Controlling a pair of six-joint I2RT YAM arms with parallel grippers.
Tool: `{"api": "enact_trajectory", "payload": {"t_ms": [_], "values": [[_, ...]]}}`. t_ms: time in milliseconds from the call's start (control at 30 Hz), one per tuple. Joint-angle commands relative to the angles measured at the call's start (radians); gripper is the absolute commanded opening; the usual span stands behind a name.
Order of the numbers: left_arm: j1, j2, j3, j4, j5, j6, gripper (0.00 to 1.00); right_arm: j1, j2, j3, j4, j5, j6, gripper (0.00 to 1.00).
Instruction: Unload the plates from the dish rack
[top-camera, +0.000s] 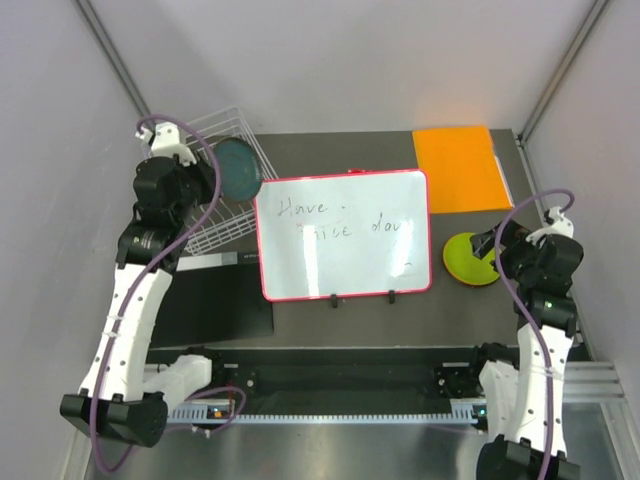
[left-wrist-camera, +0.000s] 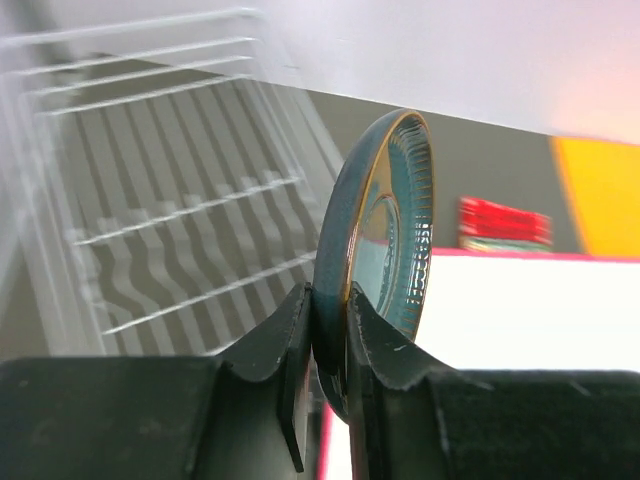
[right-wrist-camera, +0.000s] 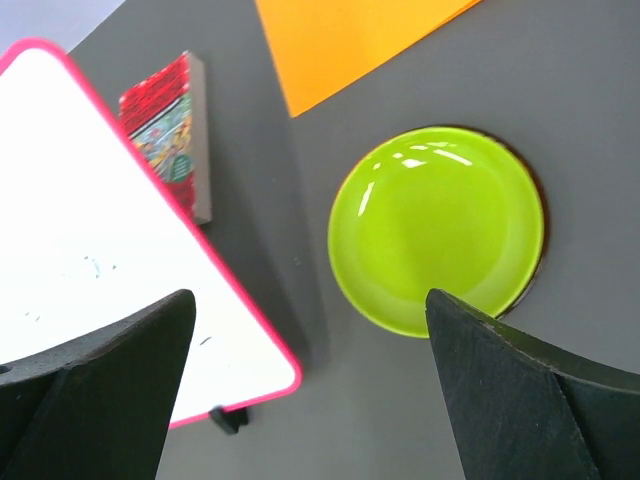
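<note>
My left gripper (left-wrist-camera: 333, 320) is shut on the rim of a dark green-teal plate (left-wrist-camera: 385, 215), holding it on edge in the air beside the white wire dish rack (left-wrist-camera: 170, 190). From above, the teal plate (top-camera: 238, 168) hangs at the rack's (top-camera: 225, 225) right side, near the whiteboard's corner. A lime green plate (right-wrist-camera: 437, 228) lies flat on the dark table at the right. My right gripper (right-wrist-camera: 310, 330) hovers over the plate, open, with nothing between its fingers. In the top view the green plate (top-camera: 468, 257) is partly hidden by the right arm.
A red-framed whiteboard (top-camera: 343, 235) with writing lies in the table's middle. An orange sheet (top-camera: 460, 167) lies at the back right. A small red patterned box (right-wrist-camera: 170, 130) sits beside the whiteboard. A black mat (top-camera: 215, 300) lies at the front left.
</note>
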Motion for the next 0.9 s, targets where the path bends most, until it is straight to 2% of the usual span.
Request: {"api": "enact_trajectory", "payload": {"t_ms": [0,133,333,600,700,867], "values": [[-0.015,-0.035,0.024,0.086,0.344,-0.134,0.0,0.0,-0.037,0.045,0.026,-0.126,0.027,0.98],[-0.066,-0.068,-0.073,0.198,0.445,-0.241,0.0,0.002,-0.065,0.039,0.049,-0.201,0.045,0.98],[-0.197,-0.069,-0.203,0.327,0.465,-0.339,0.0,0.008,-0.085,0.022,0.125,-0.308,0.093,0.99],[-0.458,0.014,-0.252,0.419,0.319,-0.349,0.0,0.062,-0.077,-0.01,0.195,-0.352,0.128,0.99],[-0.532,0.07,-0.257,0.468,0.276,-0.352,0.0,0.141,-0.055,-0.021,0.245,-0.306,0.159,0.98],[-0.581,0.158,-0.239,0.504,0.246,-0.343,0.0,0.419,-0.002,0.01,0.268,-0.119,0.168,0.98]]}}
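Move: The dark teal plate is already gripped by its rim in the left fingers, its middle about 6 cm ahead of that hand and 2 cm right. The whiteboard it is carried to has its middle about 26 cm right, 3 cm back and 33 cm below; the rack sits 8 cm ahead, 5 cm left, 28 cm below. From the right hand, the teal plate is some 54 cm left, 15 cm ahead, 16 cm higher; the green plate is 4 cm ahead, 1 cm right, 17 cm below. The teal plate, kept pinched by its rim, is swept by the left hand about 25 cm right, away from the rack to over the whiteboard, also drawing back and sinking some 8 cm each while the wrist swings clockwise about 45 degrees. Fingers still wide open, the right hand leaves the green plate for it, going 11 cm left, rising 5 cm and turning counter-clockwise. ##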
